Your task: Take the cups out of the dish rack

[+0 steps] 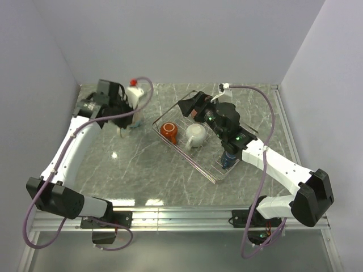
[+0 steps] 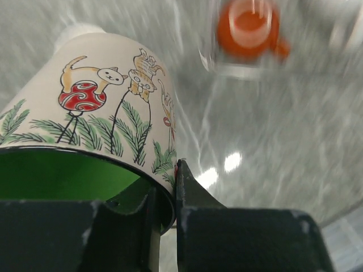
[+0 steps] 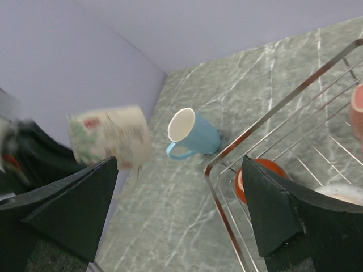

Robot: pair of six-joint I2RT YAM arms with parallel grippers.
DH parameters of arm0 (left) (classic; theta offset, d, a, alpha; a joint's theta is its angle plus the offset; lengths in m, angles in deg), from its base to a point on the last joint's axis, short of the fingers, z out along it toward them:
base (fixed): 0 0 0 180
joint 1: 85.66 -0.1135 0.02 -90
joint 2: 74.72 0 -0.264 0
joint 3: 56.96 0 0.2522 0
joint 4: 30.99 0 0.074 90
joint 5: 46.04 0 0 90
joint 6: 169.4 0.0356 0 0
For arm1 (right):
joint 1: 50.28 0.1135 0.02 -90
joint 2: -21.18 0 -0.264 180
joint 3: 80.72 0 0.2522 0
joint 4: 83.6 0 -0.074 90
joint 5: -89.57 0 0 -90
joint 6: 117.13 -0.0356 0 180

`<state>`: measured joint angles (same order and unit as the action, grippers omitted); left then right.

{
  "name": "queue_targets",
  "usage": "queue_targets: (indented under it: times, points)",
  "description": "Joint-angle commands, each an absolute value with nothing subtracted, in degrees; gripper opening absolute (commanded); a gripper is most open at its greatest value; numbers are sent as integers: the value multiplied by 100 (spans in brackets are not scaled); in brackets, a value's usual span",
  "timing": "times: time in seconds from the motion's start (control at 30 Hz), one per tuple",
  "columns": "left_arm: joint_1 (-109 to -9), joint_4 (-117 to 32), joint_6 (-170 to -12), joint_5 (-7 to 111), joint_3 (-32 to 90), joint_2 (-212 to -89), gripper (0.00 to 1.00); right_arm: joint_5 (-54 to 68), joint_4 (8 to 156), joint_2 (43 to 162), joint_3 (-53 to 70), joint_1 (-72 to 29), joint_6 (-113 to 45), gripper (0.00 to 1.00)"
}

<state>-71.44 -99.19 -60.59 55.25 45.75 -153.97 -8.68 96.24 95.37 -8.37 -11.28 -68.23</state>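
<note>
My left gripper (image 2: 167,181) is shut on the rim of the large cream floral mug (image 2: 102,113), one finger inside its green interior and one outside, holding it above the table at the far left (image 1: 135,97). The wire dish rack (image 1: 211,170) holds the orange-red mug (image 1: 168,131), the white mug (image 1: 196,135) and the dark blue mug (image 1: 228,158). My right gripper (image 3: 178,198) is open and empty over the rack's far corner (image 1: 190,106). The light blue mug (image 3: 195,133) stands upright on the table beside the rack. A pinkish mug (image 3: 357,110) shows at the frame edge.
The marble table (image 1: 142,164) is walled at the back and on both sides. The rack sits diagonally at centre right. The left arm's cable (image 1: 148,90) loops near the back wall. The left wrist view is motion-blurred.
</note>
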Motion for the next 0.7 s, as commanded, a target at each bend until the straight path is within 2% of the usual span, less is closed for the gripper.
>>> queue_targets:
  times: [0.0,0.3,0.67]
  points:
    - [-6749,-10170,-5101,4925,3832,-15075,0,-1054,9556,9246,-710,-1108,-6510,96]
    - [-6475,-9750,-5109,4212,2467,-15136,0,-1195,9389,9167,-798,-1108,-6404,96]
    - [-6369,-9362,-5294,4009,2026,-15848,1,-1326,9178,9175,-710,-1108,-6308,96]
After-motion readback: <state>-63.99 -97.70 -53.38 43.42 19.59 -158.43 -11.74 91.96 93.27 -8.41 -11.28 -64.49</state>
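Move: The cat-pattern cup hangs from the left gripper by its rim. It is bound for bare tabletop about 7 cm back, 3 cm to the left and some 25 cm below that hand. The blue mug stands roughly 10 cm ahead and 3 cm left, the orange cup in the rack 2 cm ahead and 14 cm right, both about 23 cm down. From the idle right hand, the bare spot is around 25 cm left, 8 cm back and 30 cm lower. The cat-pattern cup, still pinched at its rim by the left fingers, is lowered some 18 cm and drawn back about 7 cm, away from the blue mug and towards the bare table nearer the base. The hand swoops down and back quickly at first, then sinks more slowly almost straight down, while the wrist tilts roughly 30 degrees until the fingers point nearly straight down; they keep their hold. ##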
